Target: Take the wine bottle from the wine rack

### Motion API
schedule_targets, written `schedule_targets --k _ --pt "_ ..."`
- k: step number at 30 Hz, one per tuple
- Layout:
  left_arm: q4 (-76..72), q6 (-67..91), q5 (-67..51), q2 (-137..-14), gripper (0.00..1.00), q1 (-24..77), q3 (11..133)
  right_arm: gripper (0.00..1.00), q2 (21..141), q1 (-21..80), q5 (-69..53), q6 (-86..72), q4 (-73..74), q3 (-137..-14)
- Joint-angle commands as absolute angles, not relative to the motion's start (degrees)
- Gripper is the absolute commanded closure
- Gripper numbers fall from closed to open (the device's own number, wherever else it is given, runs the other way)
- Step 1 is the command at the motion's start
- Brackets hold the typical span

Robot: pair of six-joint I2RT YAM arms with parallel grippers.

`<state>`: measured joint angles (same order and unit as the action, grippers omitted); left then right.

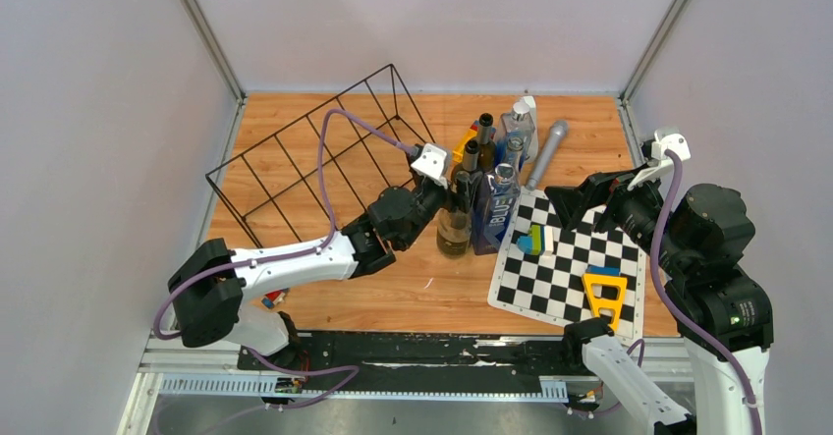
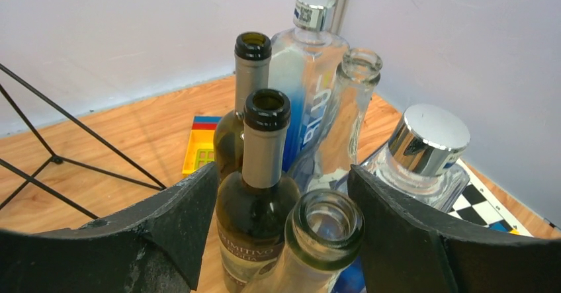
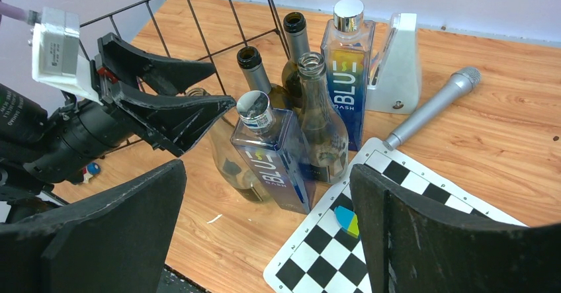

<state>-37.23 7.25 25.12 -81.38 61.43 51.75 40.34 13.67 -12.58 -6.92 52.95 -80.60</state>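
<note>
The wine rack [image 1: 305, 165] is a long black wire frame at the back left, with no bottle in its slots; part of its wire [image 2: 59, 157] shows in the left wrist view. A clear greenish wine bottle [image 1: 454, 227] stands upright on the table beside the other bottles. Its open mouth [image 2: 327, 223] sits between the fingers of my left gripper [image 2: 283, 174], whose jaws stand open, with a gap on the left side. The right wrist view shows the left gripper [image 3: 223, 86] around that bottle's neck. My right gripper [image 3: 268, 174] hangs open and empty over the checkerboard.
Two dark wine bottles [image 2: 264, 167] [image 2: 250, 75], two blue "BLUE" bottles [image 3: 274, 154] [image 3: 347, 68] and a clear bottle [image 3: 321, 121] stand clustered. A microphone [image 3: 430, 111], a white block [image 3: 397, 61], a checkerboard mat [image 1: 570, 263] with toy pieces [image 1: 604, 296] and a yellow tray [image 2: 202, 151] lie nearby.
</note>
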Motion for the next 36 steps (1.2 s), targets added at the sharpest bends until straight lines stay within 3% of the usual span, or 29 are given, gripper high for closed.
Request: schedule_targets --k 1,13,19,31,36 --pt "-35.7 6.1 26.7 -78.2 0.20 61.7 56.0 0.04 39.8 13.4 -13.4 -6.4 51.8 -80.7" --pt "-27.1 4.9 21.7 -75.5 0.11 61.7 63.2 0.04 39.9 13.4 -12.6 -7.8 51.7 -81.1" --pt "-12.5 2.3 31.0 -72.0 0.02 61.5 68.6 0.04 44.5 13.4 -4.6 -12.7 56.3 -85.2" --pt "25.0 14.2 36.6 -48.2 0.00 42.9 62.5 0.02 49.3 13.4 11.5 -20.7 62.7 -86.7" --pt "33.5 17.7 37.5 -40.1 0.00 41.2 56.1 0.00 47.2 12.8 13.2 -22.4 62.7 -81.5"
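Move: The clear bottle stands between the left hand's already open fingers, its middle about 1 cm ahead, 1 cm right and 12 cm below. The blue bottle stands some 8 cm to its right and level with it, the nearer dark bottle 7 cm ahead of it and 2 cm right. The empty rack's middle lies roughly 17 cm ahead of the left hand and 30 cm left. From the right hand the clear bottle is about 12 cm ahead, 17 cm left and 22 cm below. Opening wider, the left hand climbs about 10 cm, then sweeps 27 cm left from the clear bottle; right shifts right. ##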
